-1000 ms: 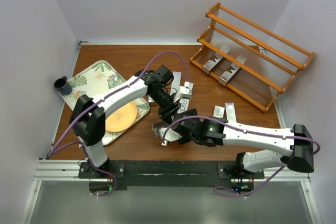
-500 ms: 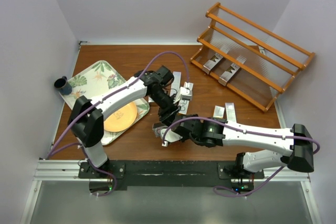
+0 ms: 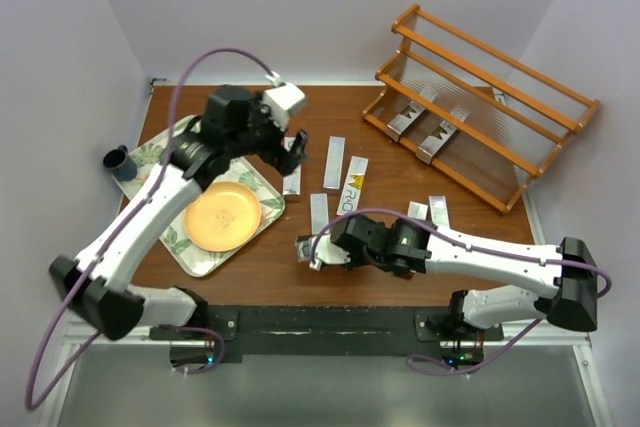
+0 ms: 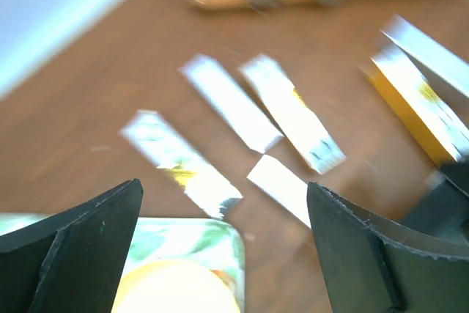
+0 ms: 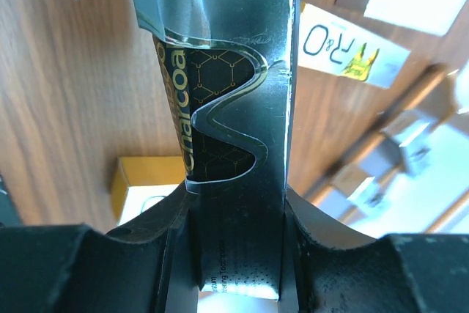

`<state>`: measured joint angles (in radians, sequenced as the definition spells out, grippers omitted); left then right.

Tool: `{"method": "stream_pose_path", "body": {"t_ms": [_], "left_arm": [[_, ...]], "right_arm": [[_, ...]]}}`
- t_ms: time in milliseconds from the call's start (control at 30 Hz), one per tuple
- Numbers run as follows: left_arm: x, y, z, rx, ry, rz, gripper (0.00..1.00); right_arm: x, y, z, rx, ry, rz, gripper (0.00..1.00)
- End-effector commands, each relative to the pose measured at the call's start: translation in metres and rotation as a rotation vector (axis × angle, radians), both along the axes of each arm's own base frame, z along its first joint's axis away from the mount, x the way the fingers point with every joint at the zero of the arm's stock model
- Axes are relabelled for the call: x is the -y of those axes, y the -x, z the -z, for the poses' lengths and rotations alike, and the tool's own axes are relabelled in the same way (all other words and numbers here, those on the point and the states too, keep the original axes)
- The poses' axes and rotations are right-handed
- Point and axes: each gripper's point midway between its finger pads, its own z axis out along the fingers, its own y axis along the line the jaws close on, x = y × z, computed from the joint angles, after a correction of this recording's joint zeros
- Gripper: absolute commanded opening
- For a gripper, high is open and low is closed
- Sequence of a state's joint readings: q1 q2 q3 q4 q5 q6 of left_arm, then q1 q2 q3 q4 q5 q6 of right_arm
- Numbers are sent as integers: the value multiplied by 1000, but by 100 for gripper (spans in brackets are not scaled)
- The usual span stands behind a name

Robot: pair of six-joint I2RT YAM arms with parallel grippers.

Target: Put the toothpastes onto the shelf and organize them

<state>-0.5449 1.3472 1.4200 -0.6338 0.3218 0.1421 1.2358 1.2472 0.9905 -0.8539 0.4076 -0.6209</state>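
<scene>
My right gripper [image 3: 322,250] [image 5: 234,254] is shut on a silver toothpaste carton [image 3: 305,248] [image 5: 220,56] with dark lettering, held low over the table near its front. My left gripper [image 3: 287,150] [image 4: 223,196] hangs open and empty, raised above the tray's far corner. Several more silver toothpastes lie loose mid-table: one [image 3: 292,177] by the tray, one [image 3: 335,161], one with a yellow end [image 3: 352,187], one [image 3: 319,212], and a pair [image 3: 429,213]. The orange-brown shelf [image 3: 520,122] stands at the back right with two cartons [image 3: 405,120] [image 3: 438,140] on its lowest tier.
A leaf-patterned tray [image 3: 160,152] with an orange plate [image 3: 224,216] lies at the left, and a dark cup [image 3: 120,161] stands by the left wall. White walls close in the table on three sides. In the right wrist view a yellow-ended carton [image 5: 143,185] lies beneath the held one.
The left gripper opened, let go of the carton and swung up and back toward the tray. The right gripper shut on that carton and now holds it alone.
</scene>
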Motion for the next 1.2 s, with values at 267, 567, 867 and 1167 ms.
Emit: {"method": "stream_pose_path", "body": {"t_ms": [267,567,867,1167], "left_arm": [[-145,2,-91,501,252,-774,100],[-167,16,-72,544,263,-845,100],[-179,30,-75,576,311,-872,100],[-183,45,-79,615,387,-853,100]], "right_arm": [[8,-67,-30,-83,-473,623,13],[67,-95,-14,-64,-709,1162,16],[133,-100,12,-142,-804,1548,16],[185,-112,27,-62,-781,1792,17]]}}
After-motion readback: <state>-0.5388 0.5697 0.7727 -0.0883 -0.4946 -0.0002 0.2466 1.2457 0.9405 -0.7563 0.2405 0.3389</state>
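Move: The toothpaste already in the right gripper is headed for the free bottom-shelf spot beside the two shelved boxes, about 14 cm ahead of that hand, 22 cm to its right and 8 cm below. The nearer shelved box is some 16 cm ahead and 17 cm right. On the table about 13 cm below the hand, a yellow-sided box lies 1 cm ahead and 13 cm right. From the empty left hand, the spot is roughly 4 cm ahead, 25 cm right and 22 cm down. The held toothpaste is carried by the right hand forward and to the right towards the shelf, then mostly right, about 17 cm right and 10 cm forward overall, sinking slightly late on. The wrist spins roughly 100 degrees clockwise with the grip kept. The left hand, still open, swings some 18 cm left to above the tray, rising about 6 cm as its fingers level out. ##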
